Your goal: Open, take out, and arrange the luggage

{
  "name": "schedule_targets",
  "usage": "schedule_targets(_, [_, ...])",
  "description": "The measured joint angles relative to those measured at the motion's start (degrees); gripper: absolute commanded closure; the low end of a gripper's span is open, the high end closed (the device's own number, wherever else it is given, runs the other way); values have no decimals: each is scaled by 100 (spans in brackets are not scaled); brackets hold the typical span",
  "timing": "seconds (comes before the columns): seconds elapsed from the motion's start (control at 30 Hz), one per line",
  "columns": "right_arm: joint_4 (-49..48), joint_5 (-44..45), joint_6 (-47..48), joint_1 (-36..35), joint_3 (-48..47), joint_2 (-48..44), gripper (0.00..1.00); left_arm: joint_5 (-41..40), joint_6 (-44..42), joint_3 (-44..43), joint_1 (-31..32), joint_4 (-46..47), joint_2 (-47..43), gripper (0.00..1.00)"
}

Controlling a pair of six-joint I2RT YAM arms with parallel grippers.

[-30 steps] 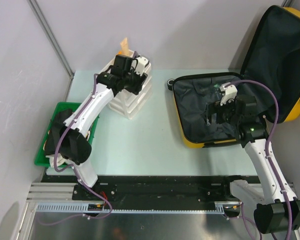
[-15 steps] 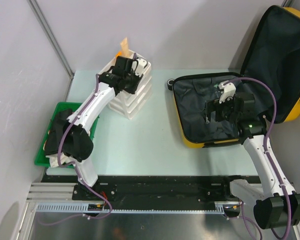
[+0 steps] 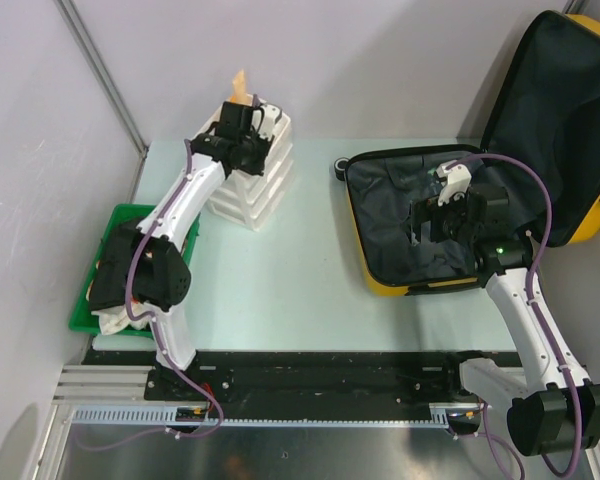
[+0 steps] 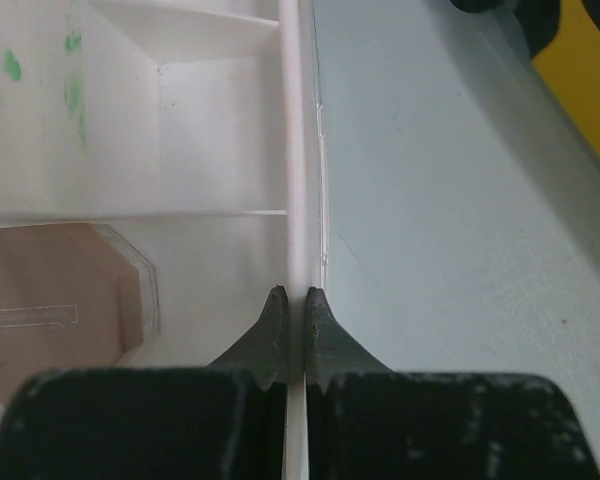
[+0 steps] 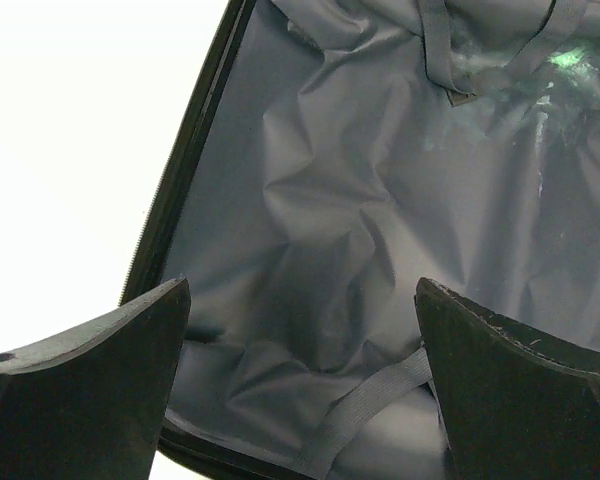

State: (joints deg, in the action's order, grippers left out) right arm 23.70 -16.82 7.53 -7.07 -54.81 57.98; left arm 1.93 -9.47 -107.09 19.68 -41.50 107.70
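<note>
The luggage lies open at the table's right: a yellow shell with black lining, its lid propped up against the wall. My right gripper hovers over the lower half, jaws wide open. In the right wrist view the gripper has only crumpled black lining and a grey strap below it. My left gripper is at the white drawer unit at the back left. In the left wrist view the gripper is shut on the unit's thin white side wall.
A green tray holding dark items sits at the left edge, partly under the left arm. A tan octagonal piece lies in the drawer unit's top compartment. A black suitcase wheel faces the bare table between unit and luggage.
The left gripper has closed onto the drawer unit's wall and swung left and back, and the unit has shifted left with it. The right arm barely moved.
</note>
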Motion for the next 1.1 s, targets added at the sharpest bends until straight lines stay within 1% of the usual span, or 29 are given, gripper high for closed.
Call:
schedule_targets(0.3, [-2,98,-2,-11,-20,0,0,-46,-7,-695,-719,-44,535,100])
schedule_targets(0.73, [-7,201,11,-11,-20,98,0,-385,-7,-1847,-1746,-70,1401,100])
schedule_targets(1.0, [-33,243,66,-11,-20,302,0,-573,-13,-2393,-2203,-15,1818,100])
schedule_targets(1.07, [-44,243,92,-11,-20,343,0,-614,-17,-2494,-2269,11,1904,98])
schedule_targets(1.1, [-46,243,116,-13,-20,372,0,-627,-22,-2575,-2306,15,1961,96])
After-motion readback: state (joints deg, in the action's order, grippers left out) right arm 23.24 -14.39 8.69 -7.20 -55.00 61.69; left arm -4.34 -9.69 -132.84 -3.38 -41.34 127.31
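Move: The white drawer cabinet, already pinched by its right top rim in the left hand, has its middle about 6 cm ahead, 7 cm to the left and 11 cm lower. The table's far left corner, where it is being taken, lies some 18 cm ahead and 35 cm left of the hand, 22 cm below. The green tray sits roughly 20 cm back and 30 cm left, some 20 cm below. From the right hand the cabinet is about 20 cm ahead and 46 cm left, 10 cm lower. The white drawer cabinet is dragged level over the table by the left hand, whose shut fingers keep their pinch on the right top rim. The hand sweeps mainly left, about 22 cm, and about half as far forward, towards the far left corner, while turning nearly 30 degrees counter-clockwise. The open right hand stays above the open suitcase, only sinking slightly near the end. ##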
